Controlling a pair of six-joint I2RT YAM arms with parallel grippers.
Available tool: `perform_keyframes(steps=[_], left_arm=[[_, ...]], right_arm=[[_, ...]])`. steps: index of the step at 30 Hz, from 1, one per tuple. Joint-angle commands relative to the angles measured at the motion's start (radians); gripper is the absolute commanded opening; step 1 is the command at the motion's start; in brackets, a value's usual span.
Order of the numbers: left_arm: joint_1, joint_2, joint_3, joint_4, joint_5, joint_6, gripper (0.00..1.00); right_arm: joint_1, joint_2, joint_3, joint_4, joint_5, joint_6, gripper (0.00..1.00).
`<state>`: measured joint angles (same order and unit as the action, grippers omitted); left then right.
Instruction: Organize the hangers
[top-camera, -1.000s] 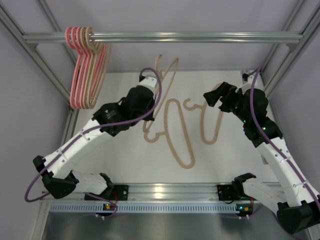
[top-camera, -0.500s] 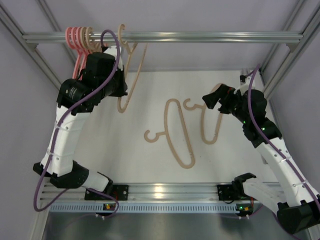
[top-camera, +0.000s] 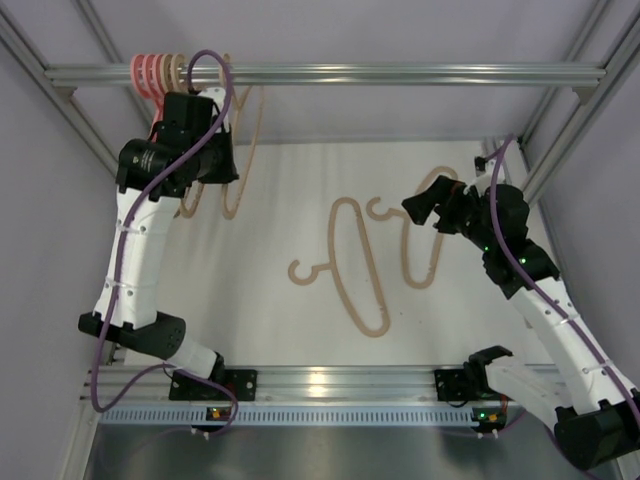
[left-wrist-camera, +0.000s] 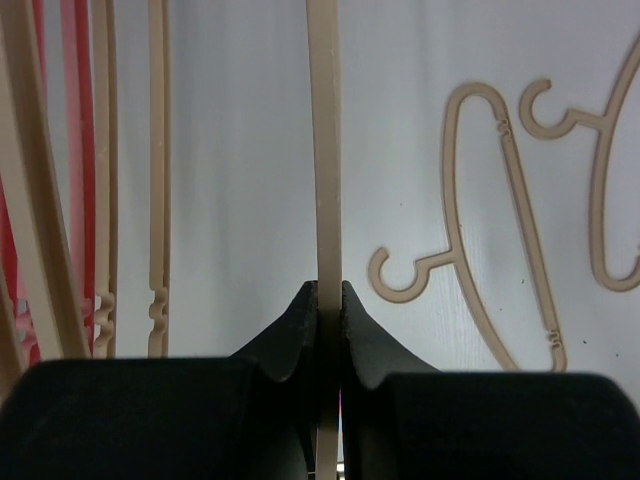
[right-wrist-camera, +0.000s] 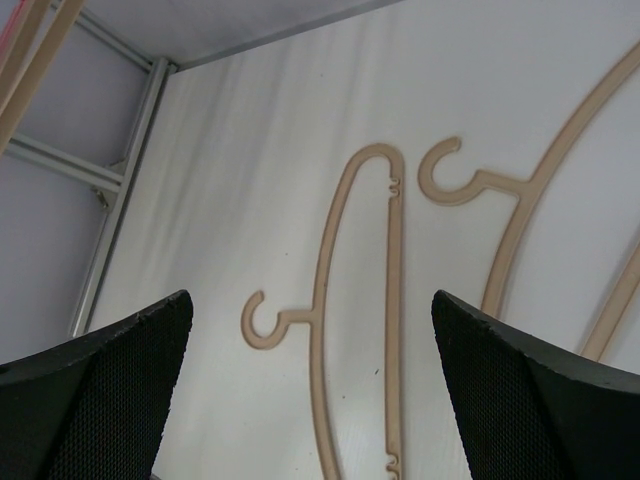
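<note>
My left gripper (top-camera: 222, 152) is shut on a beige hanger (top-camera: 243, 150), holding it up at the silver bar (top-camera: 400, 73) beside the hung row of pink and beige hangers (top-camera: 160, 72). In the left wrist view the beige strip (left-wrist-camera: 324, 150) runs between the closed fingers (left-wrist-camera: 300, 330). Two beige hangers lie flat on the table: one in the middle (top-camera: 358, 265), one to its right (top-camera: 422, 245). My right gripper (top-camera: 425, 205) is open and empty, hovering above the right hanger. In the right wrist view the middle hanger (right-wrist-camera: 390, 330) lies below the wide-apart fingers.
Aluminium frame posts (top-camera: 85, 125) stand at the left and right of the white table (top-camera: 270, 310). A rail (top-camera: 330, 378) runs along the near edge by the arm bases.
My left arm lifted a beige hanger off the table and carried it up and left to the bar, beside the hung row. My right gripper shifted slightly and stays open.
</note>
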<state>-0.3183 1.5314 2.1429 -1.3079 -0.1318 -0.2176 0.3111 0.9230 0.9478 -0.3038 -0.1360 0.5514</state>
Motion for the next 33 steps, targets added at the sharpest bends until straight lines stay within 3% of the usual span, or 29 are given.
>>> perform_keyframes(steps=[1, 9, 13, 14, 15, 18, 19, 21, 22, 23, 33], left_arm=[[0.038, 0.009, 0.014, -0.014, 0.035, 0.017, 0.00], [0.159, 0.027, -0.041, -0.002, 0.041, 0.015, 0.00], [0.206, 0.016, -0.043, 0.009, -0.029, -0.015, 0.00], [0.206, 0.010, -0.041, 0.010, -0.061, -0.028, 0.07], [0.206, -0.003, -0.043, 0.018, -0.069, -0.032, 0.23], [0.206, -0.040, -0.041, 0.033, -0.071, -0.046, 0.52], [0.206, -0.053, -0.043, 0.041, -0.068, -0.049, 0.67], [0.206, -0.091, -0.047, 0.062, -0.055, -0.057, 0.81], [0.205, -0.106, -0.052, 0.073, -0.036, -0.062, 0.94], [0.205, -0.125, -0.058, 0.102, -0.023, -0.069, 0.98], [0.171, -0.364, -0.322, 0.363, 0.261, -0.224, 0.98]], right_arm=[[-0.014, -0.013, -0.006, 0.054, -0.022, 0.007, 0.99], [-0.014, 0.002, -0.033, 0.078, -0.043, 0.010, 0.99], [-0.012, 0.043, -0.058, 0.110, -0.089, -0.013, 0.99], [-0.012, 0.062, -0.064, 0.129, -0.103, -0.019, 0.99], [-0.010, 0.076, -0.070, 0.137, -0.109, -0.028, 0.99], [-0.004, 0.128, -0.087, 0.149, -0.122, -0.059, 0.99], [0.006, 0.141, -0.093, 0.152, -0.123, -0.080, 1.00], [0.020, 0.187, -0.098, 0.160, -0.117, -0.099, 0.99], [0.034, 0.201, -0.103, 0.166, -0.106, -0.117, 0.99], [0.040, 0.217, -0.106, 0.167, -0.099, -0.126, 0.99], [0.083, 0.329, -0.118, 0.187, -0.054, -0.174, 0.99]])
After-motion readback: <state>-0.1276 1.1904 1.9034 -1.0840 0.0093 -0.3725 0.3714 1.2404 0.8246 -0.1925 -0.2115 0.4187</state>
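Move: The left hand still holds a beige hanger whose hook is already over the rail; the rail runs about 12 cm ahead of that hand and 10 cm above it. The row of hung hangers has its middle some 11 cm to that hand's left and 11 cm ahead, about 4 cm above. For the open right hand, the left table hanger lies roughly 10 cm to its left, 3 cm back and 28 cm below; the right table hanger lies 7 cm right and 6 cm ahead. The left hand slides its hanger about 7 cm left along the rail up to the hung row, sinking slightly and turning some 15 degrees counter-clockwise, then opens wide, lets go and pulls back about 6 cm and up 8, tipping upward. Meanwhile the right hand, fingers staying wide open, drops about 14 cm and drifts 3–4 cm left towards the left table hanger, tipping down some 15 degrees, without reaching it. ##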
